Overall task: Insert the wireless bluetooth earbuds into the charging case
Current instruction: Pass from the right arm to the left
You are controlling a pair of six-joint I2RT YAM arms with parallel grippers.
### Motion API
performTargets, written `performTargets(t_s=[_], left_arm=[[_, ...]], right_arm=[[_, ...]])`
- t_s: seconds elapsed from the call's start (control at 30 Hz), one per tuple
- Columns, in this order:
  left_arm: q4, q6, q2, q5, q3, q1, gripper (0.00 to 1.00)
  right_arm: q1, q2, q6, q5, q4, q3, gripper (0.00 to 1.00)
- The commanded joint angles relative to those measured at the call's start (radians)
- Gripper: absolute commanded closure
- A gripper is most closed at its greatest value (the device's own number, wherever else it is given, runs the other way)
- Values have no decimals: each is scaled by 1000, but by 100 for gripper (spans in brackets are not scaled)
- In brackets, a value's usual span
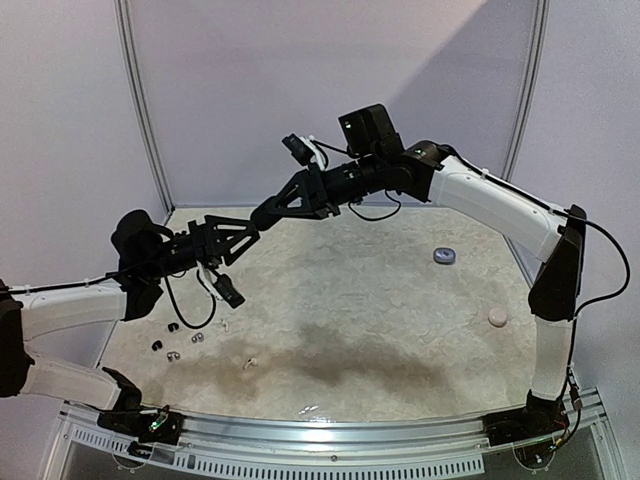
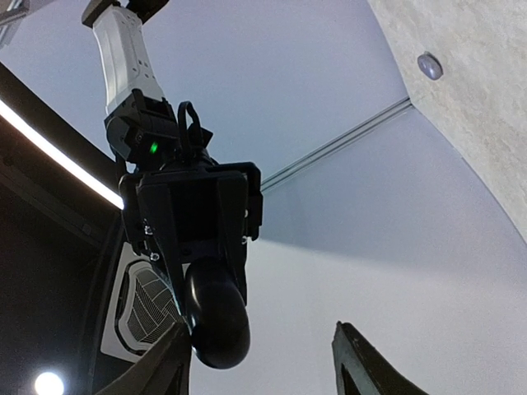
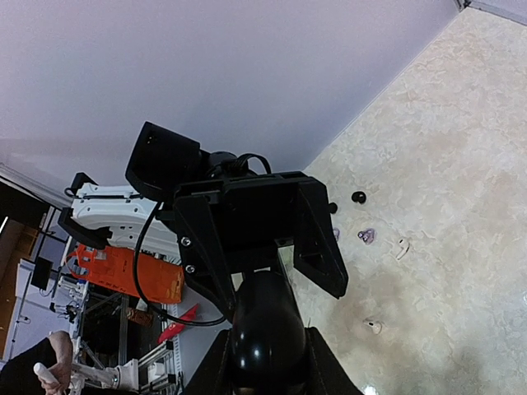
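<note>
A glossy black oval charging case (image 3: 265, 329) is held above the table with my right gripper (image 3: 265, 355) shut on it. In the left wrist view the same case (image 2: 216, 313) lies against one finger of my left gripper (image 2: 259, 336), which is open, its other finger well apart. The two grippers meet tip to tip over the table's left part (image 1: 258, 222). The earbuds lie on the table at the near left: two black earbuds (image 1: 157, 346), two silvery-grey earbuds (image 1: 196, 338) and two white earbuds (image 1: 250, 363). They also show in the right wrist view (image 3: 366, 235).
A round grey-blue case (image 1: 445, 255) sits at the far right of the table, and a round pale case (image 1: 497, 317) lies nearer on the right. White walls close the back and sides. A metal rail (image 1: 330, 432) runs along the front edge.
</note>
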Motion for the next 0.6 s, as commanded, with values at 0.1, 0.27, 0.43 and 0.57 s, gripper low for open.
performTargets(t_s=[0.1,0.27,0.43,0.57], left_arm=[[50,88,50,-19,74,-24,39],[60,81,74,-22,94,-37,40],[64,58,86,-43,113,-45,67],[86,28,85,-46,112,-51,95]], right_arm=[[-2,-14,33,-23,36,-21,100],[-1,-4,47,-40,57,-20,100],[-3,-1,45,-47,55,-18,100],[-3,3,41,-49,49,-19,100]])
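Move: The black charging case is already pinched in my right hand, its middle some 2 cm to the left of that hand's pads and 1 cm lower. From my open left hand the case lies about 4 cm to the right, 4 cm up and 1 cm ahead. On the table, roughly 29 cm below the left hand, one white earbud sits about 10 cm back and 5 cm left, the other about 1 cm ahead and 13 cm left. I raise my left hand about 3 cm and ease it some 1.5 cm to the right and 1 cm forward, bringing its half-open fingers around the free end of the charging case. As it nears the end of that climb, I close those fingers and pinch the case, while my right hand stays in place and keeps its grip. ##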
